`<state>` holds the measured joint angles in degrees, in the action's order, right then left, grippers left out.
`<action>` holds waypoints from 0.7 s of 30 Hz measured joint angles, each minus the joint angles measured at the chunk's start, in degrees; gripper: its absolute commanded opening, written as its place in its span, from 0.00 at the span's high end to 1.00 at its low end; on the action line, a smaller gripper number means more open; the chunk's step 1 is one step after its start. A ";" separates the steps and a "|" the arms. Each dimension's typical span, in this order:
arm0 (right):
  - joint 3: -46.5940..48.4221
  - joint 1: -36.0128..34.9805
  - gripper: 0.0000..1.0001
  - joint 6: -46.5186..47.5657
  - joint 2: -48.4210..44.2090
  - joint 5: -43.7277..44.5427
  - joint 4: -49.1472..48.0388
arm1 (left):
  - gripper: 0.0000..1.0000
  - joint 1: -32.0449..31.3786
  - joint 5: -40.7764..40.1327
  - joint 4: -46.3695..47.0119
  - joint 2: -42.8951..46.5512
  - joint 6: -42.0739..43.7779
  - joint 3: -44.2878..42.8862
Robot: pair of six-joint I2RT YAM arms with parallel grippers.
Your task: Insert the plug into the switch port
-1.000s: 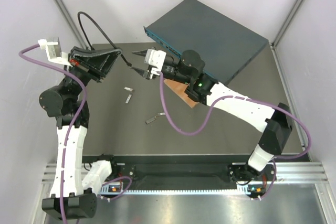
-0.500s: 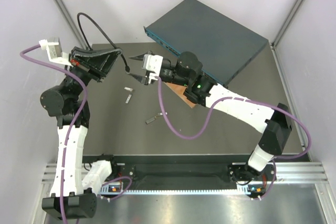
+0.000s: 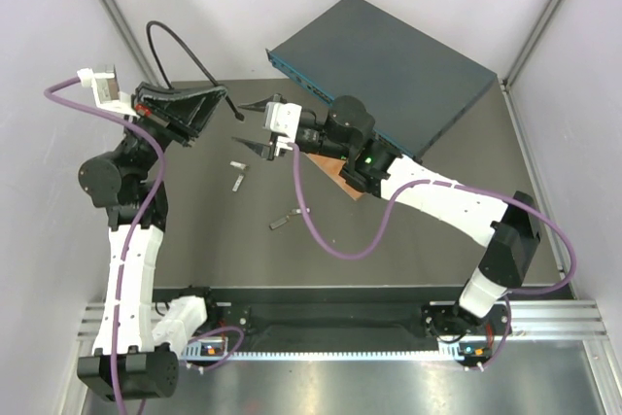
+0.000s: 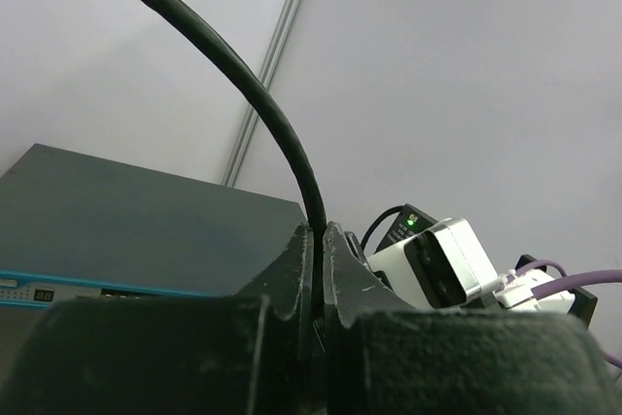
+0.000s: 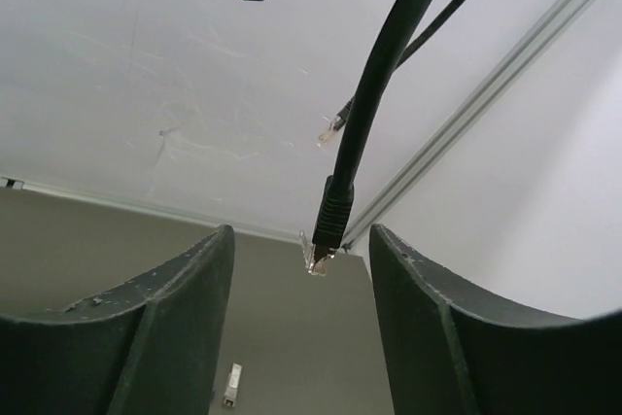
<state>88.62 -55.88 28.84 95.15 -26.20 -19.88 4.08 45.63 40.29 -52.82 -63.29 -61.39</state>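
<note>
A thin black cable (image 3: 180, 46) is pinched between the fingers of my left gripper (image 3: 224, 96), which is shut on it (image 4: 319, 240). The cable's end hangs down with the pale plug (image 3: 239, 117) at its tip. My right gripper (image 3: 248, 126) is open. The plug (image 5: 317, 258) hangs between its fingers (image 5: 165, 323) and touches neither. The dark blue-grey switch (image 3: 389, 55) lies at the back right. Its teal front face (image 3: 292, 73), which carries the switch ports, faces left and also shows in the left wrist view (image 4: 68, 285). The single ports show as small dark openings.
A brown wooden board (image 3: 335, 172) lies under my right arm's wrist. Small loose grey pieces (image 3: 238, 175) (image 3: 281, 223) lie on the dark table (image 3: 194, 240); one (image 5: 231, 386) shows below the right fingers. Purple cables (image 3: 316, 230) loop off both arms.
My right gripper has shifted slightly and stands round the hanging plug, and its jaws have spread wider. The left arm has shifted slightly, still holding the cable.
</note>
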 measured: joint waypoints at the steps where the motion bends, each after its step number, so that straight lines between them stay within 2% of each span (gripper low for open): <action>1: 0.00 0.00 0.46 0.02 0.00 0.07 0.00 | 1.00 0.00 0.02 0.00 -0.13 0.00 0.00; 3: 0.00 0.00 0.48 -0.09 0.00 0.46 -0.13 | 1.00 0.00 0.02 -0.04 -0.22 0.00 0.00; 6: 0.02 0.00 0.58 -0.44 0.00 1.46 -0.28 | 1.00 0.00 0.02 -0.02 -0.04 0.00 0.02; 9: 0.15 0.00 0.75 -0.61 0.09 2.71 -0.17 | 1.00 0.00 0.04 -0.04 0.31 0.00 0.28; 10: 0.46 0.00 0.89 -0.72 0.22 3.10 -0.11 | 0.99 0.00 0.04 -0.04 0.39 0.00 0.33; 11: 0.90 0.00 0.94 -0.57 0.42 3.69 0.11 | 0.97 0.00 0.04 -0.09 0.50 0.00 0.39; 13: 1.95 0.00 1.00 -0.63 0.85 4.87 0.63 | 0.84 0.00 -0.02 -0.26 0.83 0.17 0.50; 16: 2.60 0.00 1.00 -0.11 1.05 6.80 1.51 | 0.50 0.00 -0.46 -2.27 1.99 1.05 1.31; 19: 2.71 0.07 1.00 1.18 1.05 8.83 2.49 | 0.39 0.00 -0.61 -7.96 3.78 2.60 2.78; 21: 2.71 0.28 1.00 2.36 1.05 9.99 4.02 | 0.37 0.00 0.17 -12.79 4.79 4.28 3.67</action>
<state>91.33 -55.59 31.20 96.20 -16.21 -15.86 4.08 45.80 27.51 -48.03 -59.00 -57.71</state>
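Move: The near plug hangs from the cable that my left fingers already pinch, roughly 7 cm below that hand and a little back and right of it. From my open right hand the plug is only about 1 cm ahead and 1 cm left, level between the fingertips. The cable's other plug hangs about 14 cm left of the right hand, 4 cm ahead and 6 cm higher; the switch's middle is roughly 30 cm ahead, 27 cm right and 35 cm below. I shut my right fingers on the near plug's boot while easing forward, then carry on to about 3.5 cm forward, turning some 10 degrees clockwise. Once the right grip is closed, my left fingers open and release the cable, and that hand drops about 4 cm, its fingertips tipping down. ##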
